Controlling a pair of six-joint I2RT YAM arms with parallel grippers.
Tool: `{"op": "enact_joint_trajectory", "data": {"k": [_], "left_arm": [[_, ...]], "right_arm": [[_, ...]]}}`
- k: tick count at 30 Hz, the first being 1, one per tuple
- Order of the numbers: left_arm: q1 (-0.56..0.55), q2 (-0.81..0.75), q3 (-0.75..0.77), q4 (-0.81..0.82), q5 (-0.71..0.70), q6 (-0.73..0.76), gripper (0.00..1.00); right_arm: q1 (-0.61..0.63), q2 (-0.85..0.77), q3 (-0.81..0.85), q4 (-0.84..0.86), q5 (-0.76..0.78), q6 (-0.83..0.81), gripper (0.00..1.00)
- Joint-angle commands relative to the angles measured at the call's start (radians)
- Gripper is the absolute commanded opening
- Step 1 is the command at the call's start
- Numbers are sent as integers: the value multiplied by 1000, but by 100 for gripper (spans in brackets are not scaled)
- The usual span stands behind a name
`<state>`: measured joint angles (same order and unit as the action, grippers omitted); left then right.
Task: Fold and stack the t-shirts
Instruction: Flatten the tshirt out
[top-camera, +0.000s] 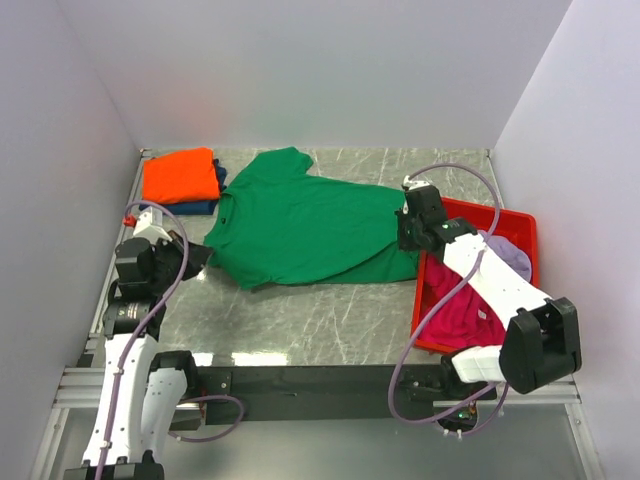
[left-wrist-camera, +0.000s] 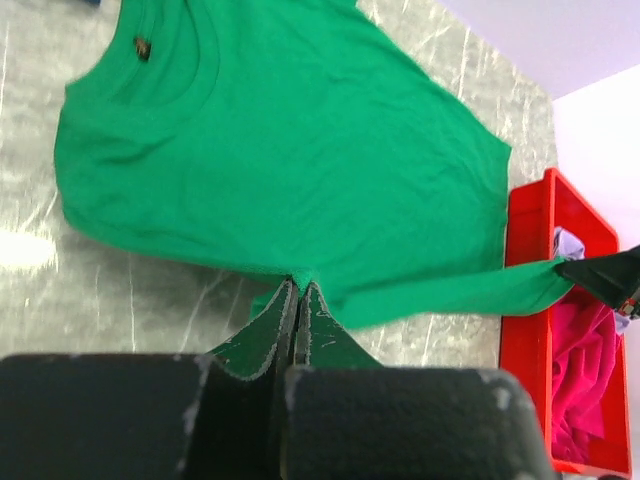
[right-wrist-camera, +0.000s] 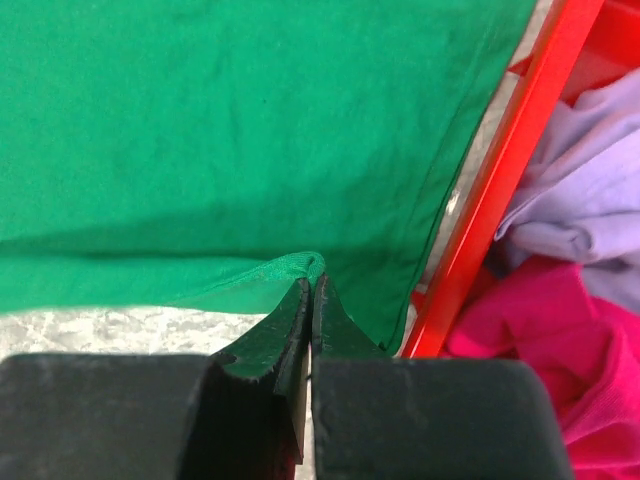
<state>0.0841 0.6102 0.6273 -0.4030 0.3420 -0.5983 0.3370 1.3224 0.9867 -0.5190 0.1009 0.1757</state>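
A bright green t-shirt lies spread across the table's middle, collar toward the left. My left gripper is shut on the shirt's near left edge. My right gripper is shut on a pinch of the green hem beside the bin. The green shirt fills the upper left of the right wrist view. An orange folded t-shirt lies on a navy one at the back left. Magenta and pale lilac shirts lie crumpled in the bin.
A red plastic bin stands at the right, its rim close beside my right gripper. White walls close in the table at the left, back and right. A small red fitting sits on my left arm.
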Motion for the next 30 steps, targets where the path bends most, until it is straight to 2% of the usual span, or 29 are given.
{"op": "enact_joint_trajectory", "data": {"k": [1, 4, 11, 19, 22, 23, 25, 26, 28, 29, 30], "left_arm": [[-3, -13, 64, -86, 5, 8, 1], [-3, -41, 77, -125, 48, 2, 0], [-3, -111, 159, -270, 29, 35, 1], [-3, -179, 181, -424, 11, 68, 1], [-3, -211, 212, -500, -24, 71, 11], [-3, -223, 247, -523, -44, 75, 16], [-1, -251, 287, -583, -110, 78, 25], [-4, -251, 320, -606, -127, 74, 36], [-9, -236, 322, -597, -103, 77, 50], [-10, -231, 299, -580, -53, 72, 69], [-10, -227, 282, -564, -32, 68, 73]], "right_arm": [[16, -66, -19, -10, 33, 34, 0], [20, -101, -48, -24, 45, 50, 0], [60, -183, -88, -76, 56, 93, 0], [146, -247, -115, -163, 134, 152, 0], [223, -270, -117, -197, 186, 197, 0], [241, -276, -111, -210, 181, 224, 3], [301, -276, -85, -248, 200, 260, 19], [319, -278, -74, -265, 259, 274, 33], [347, -278, -37, -315, 301, 295, 41], [356, -279, -23, -328, 331, 303, 45], [365, -284, -13, -335, 338, 309, 46]]}}
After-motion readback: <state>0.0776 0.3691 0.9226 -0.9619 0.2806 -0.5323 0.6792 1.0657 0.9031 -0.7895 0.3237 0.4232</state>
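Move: Both hands hold the green t-shirt's near edge in shut fingers. Bare table for its near sleeve lies some 5 cm back from the left hand, 5 cm to the right and 15 cm below; the t-shirt's middle is about 17 cm ahead and 21 cm right, the folded orange shirt roughly 29 cm ahead and 8 cm left. For the right hand, the spot for the lower corner is some 4 cm back, straight below by about 8 cm; the red bin's middle is 16 cm right and 3 cm back. Still pinching the near edge of the green t-shirt, both hands pull it back towards the bases, about 10 cm each. The left hand also climbs some 5 cm, much of it at the end, while the right stays nearly level and edges left away from the bin. Late in the pull the fingers open, the left widest, and the left lets go of its sleeve. ##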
